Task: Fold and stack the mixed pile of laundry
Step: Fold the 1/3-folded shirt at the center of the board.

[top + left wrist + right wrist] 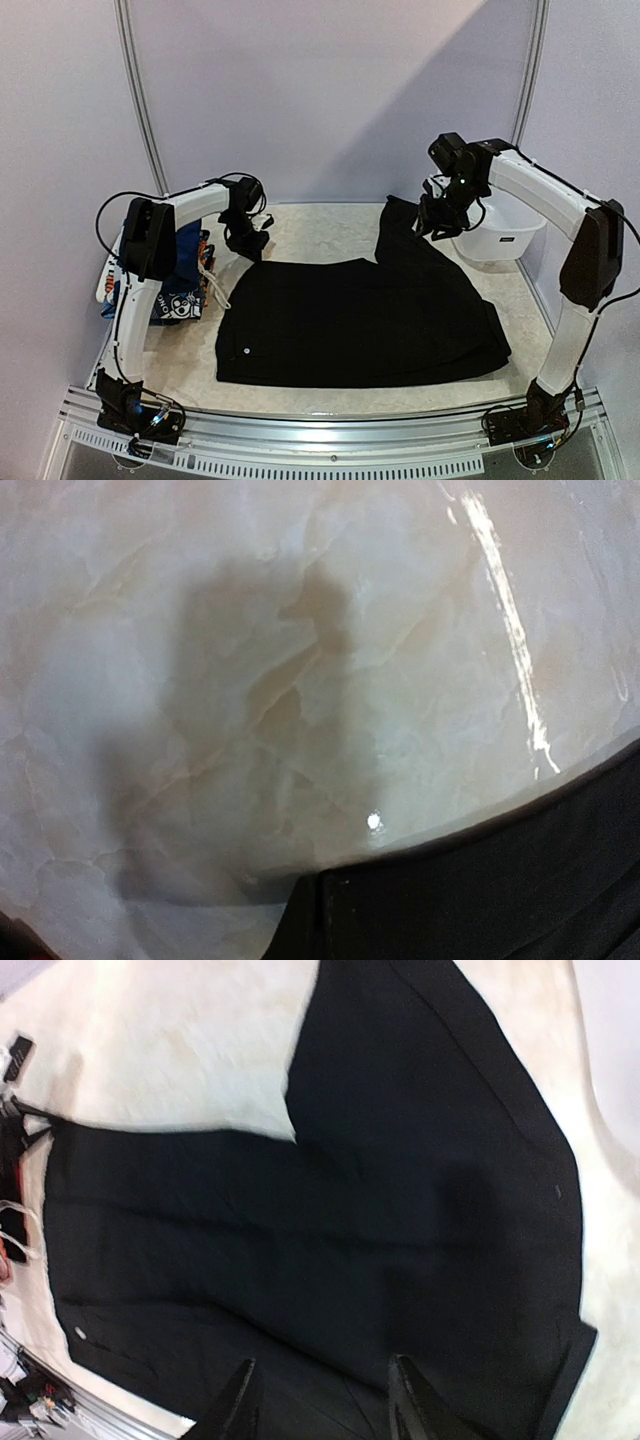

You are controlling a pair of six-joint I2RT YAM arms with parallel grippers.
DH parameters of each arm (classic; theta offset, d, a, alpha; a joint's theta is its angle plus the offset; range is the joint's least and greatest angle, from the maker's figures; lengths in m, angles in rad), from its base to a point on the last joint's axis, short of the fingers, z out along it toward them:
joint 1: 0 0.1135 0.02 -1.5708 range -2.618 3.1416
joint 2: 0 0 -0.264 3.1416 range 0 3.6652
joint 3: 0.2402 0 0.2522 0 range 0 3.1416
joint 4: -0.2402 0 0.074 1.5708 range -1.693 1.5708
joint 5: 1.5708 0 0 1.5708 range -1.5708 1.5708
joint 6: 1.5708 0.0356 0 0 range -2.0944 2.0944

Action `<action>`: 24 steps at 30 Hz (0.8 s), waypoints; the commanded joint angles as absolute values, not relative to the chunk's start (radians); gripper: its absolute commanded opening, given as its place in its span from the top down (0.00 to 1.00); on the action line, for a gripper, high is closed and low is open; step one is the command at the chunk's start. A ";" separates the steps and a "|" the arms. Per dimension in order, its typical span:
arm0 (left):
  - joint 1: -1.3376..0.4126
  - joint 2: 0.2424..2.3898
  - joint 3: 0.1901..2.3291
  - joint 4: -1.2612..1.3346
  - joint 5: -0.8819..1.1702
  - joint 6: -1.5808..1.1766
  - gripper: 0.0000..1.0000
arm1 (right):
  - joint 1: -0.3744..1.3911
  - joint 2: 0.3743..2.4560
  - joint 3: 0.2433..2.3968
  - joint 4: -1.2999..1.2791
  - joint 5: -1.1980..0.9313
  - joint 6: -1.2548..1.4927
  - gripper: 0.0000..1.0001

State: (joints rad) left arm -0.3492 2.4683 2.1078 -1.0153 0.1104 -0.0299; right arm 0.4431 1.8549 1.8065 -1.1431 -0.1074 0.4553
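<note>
A large black garment (pixel 360 320) lies spread flat across the table, with one leg (pixel 405 235) reaching to the back. It fills the right wrist view (pixel 330 1230), and its edge shows in the left wrist view (pixel 500 880). My left gripper (pixel 247 243) hangs low at the garment's back left corner; its fingers do not show clearly. My right gripper (pixel 432 222) hovers above the back leg, open and empty, fingers (pixel 240 1405) spread over the cloth. A blue cartoon-print garment (pixel 180 290) with orange bits lies heaped at the left edge.
A white plastic tub (pixel 497 232) stands at the back right, just beside my right gripper. A white drawstring (pixel 215 285) trails from the left heap toward the black garment. Bare marble tabletop (pixel 320 230) shows behind the garment. A metal rail (pixel 330 425) runs along the near edge.
</note>
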 commanded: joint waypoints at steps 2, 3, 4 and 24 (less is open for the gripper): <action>-0.338 2.417 2.027 -1.002 0.114 -0.054 1.00 | 0.411 1.997 1.968 -1.115 -0.132 0.456 0.51; -0.337 2.403 2.020 -1.002 0.104 -0.058 1.00 | 0.401 2.033 1.999 -1.112 -0.139 0.457 0.48; -0.334 2.390 2.012 -1.000 0.095 -0.062 1.00 | 0.391 2.056 2.033 -1.109 -0.144 0.459 0.47; -0.325 2.264 1.882 -1.038 0.049 -0.126 1.00 | 0.337 2.500 2.389 -0.852 -0.040 0.330 0.36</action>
State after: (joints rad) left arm -0.3374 2.3108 1.9163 -1.0183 0.0448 -0.0868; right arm 0.3531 2.4611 2.3600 -0.9882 -0.1200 0.3683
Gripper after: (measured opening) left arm 0.006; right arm 0.644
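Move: Lying roughly 22 cm ahead of the right hand, 2 cm to its right and 18 cm below is the black shirt's outstretched sleeve; the shirt's body centres about 13 cm back and 11 cm left, equally low, and the white basket stands some 22 cm ahead, 26 cm right, 10 cm down. The left fingers already hold the shirt's far left corner; from them the folded stack is about 10 cm back, 22 cm left, the sleeve 11 cm ahead, 42 cm right. Reaching out about 16 cm over the shirt towards its sleeve, the empty right hand first travels nearly level, then sinks some 9 cm while still going forward, its fingers opening wider and still above the cloth. The left hand keeps its shut pinch on the shirt's corner and draws it about 3 cm back and 3 cm left towards the stack, lifting it 2 cm. ##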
